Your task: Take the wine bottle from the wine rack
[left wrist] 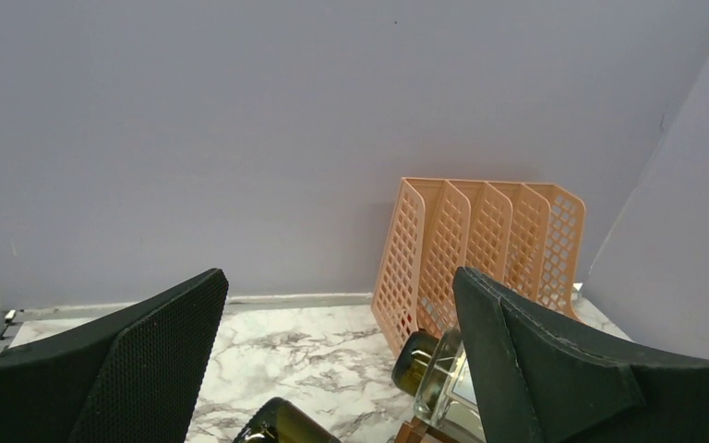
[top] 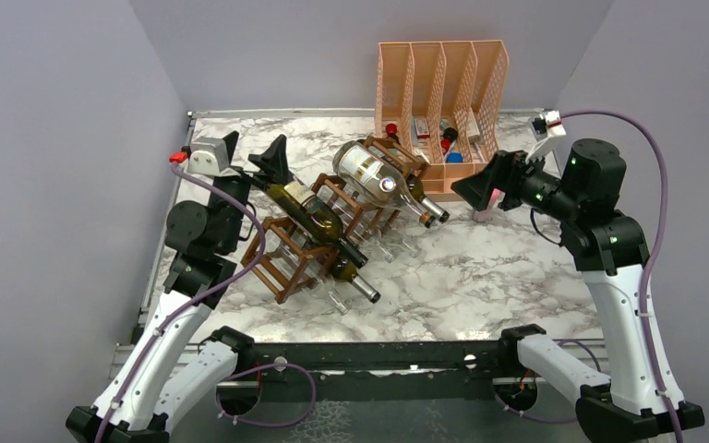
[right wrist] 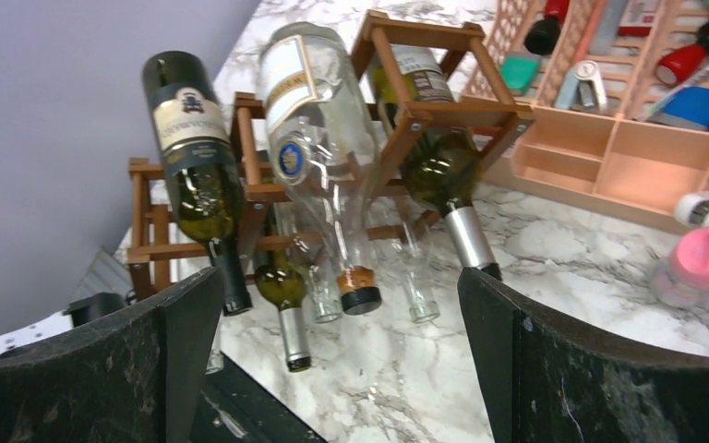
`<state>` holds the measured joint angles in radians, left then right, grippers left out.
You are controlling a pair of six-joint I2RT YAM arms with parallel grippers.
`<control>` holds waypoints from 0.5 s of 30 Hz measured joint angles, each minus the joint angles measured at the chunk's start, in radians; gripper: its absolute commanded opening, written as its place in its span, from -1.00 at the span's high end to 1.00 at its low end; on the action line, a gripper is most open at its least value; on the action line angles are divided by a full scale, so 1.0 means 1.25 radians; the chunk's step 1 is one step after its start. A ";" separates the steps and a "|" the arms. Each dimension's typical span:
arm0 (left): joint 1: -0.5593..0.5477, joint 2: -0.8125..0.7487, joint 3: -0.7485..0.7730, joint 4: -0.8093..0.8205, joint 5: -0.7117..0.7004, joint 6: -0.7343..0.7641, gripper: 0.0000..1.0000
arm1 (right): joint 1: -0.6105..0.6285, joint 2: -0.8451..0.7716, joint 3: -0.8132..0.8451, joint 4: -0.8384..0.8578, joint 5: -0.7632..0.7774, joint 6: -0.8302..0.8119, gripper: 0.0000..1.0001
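The brown wooden wine rack point(top: 306, 251) lies slantwise mid-table and holds several bottles, necks toward the near edge. A dark green wine bottle point(top: 318, 220) rests on its top left, a clear bottle point(top: 369, 171) on its top right, and another green bottle point(top: 422, 198) beside that. My left gripper point(top: 258, 159) is open behind the rack's left end, with the green bottle's base point(left wrist: 282, 426) low between its fingers point(left wrist: 148, 369). My right gripper point(top: 480, 185) is open to the rack's right, facing the labelled green bottle point(right wrist: 194, 148), the clear bottle point(right wrist: 318, 120) and the rack point(right wrist: 406, 111), touching nothing.
A peach mesh file organiser point(top: 443, 88) with small items stands at the back, right behind the rack point(left wrist: 480, 249). A pink-capped container point(right wrist: 702, 263) sits on the marble near my right gripper. Grey walls close in on the left, back and right. A black rail point(top: 378, 355) lines the near edge.
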<state>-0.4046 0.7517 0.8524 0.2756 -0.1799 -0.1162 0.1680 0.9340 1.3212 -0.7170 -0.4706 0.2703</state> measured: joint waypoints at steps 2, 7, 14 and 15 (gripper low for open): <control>0.005 -0.001 0.000 0.010 0.001 -0.004 -0.98 | 0.000 0.008 0.015 0.000 -0.024 0.013 -0.99; 0.028 0.002 -0.008 0.020 0.006 -0.019 -0.98 | 0.001 0.034 0.054 0.005 -0.078 0.029 -0.99; 0.053 0.020 -0.015 0.026 0.013 -0.033 -0.98 | 0.167 0.161 0.125 0.016 -0.053 0.036 -0.99; 0.055 0.021 -0.015 0.027 0.013 -0.034 -0.98 | 0.225 0.189 0.139 0.018 -0.031 0.037 -0.99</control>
<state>-0.3359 0.7780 0.8337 0.3088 -0.1638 -0.1581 0.4488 1.1698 1.4952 -0.6949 -0.5098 0.3161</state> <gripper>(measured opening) 0.990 0.997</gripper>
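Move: The wine bottle on the left part of the rack lies about 25 cm to the left of my right hand, 2 cm farther out and some 14 cm below it. From that hand, the clear bottle is 13 cm to the left, 9 cm ahead and 13 cm lower; the green bottle beside it is 7 cm to the left, 11 cm ahead and 17 cm down. From my left hand, the wine bottle is 8 cm to the right, 1 cm ahead and 20 cm below. I sweep my right hand about 9 cm to the left, towards the wine bottle, lifting a couple of centimetres early on and then going faster as I swing the fingers some 15 degrees counter-clockwise. The fingers stay wide open, well above the bottles and touching none. My left hand, also open and empty, only eases a little forward and left above the bottle's base end. ##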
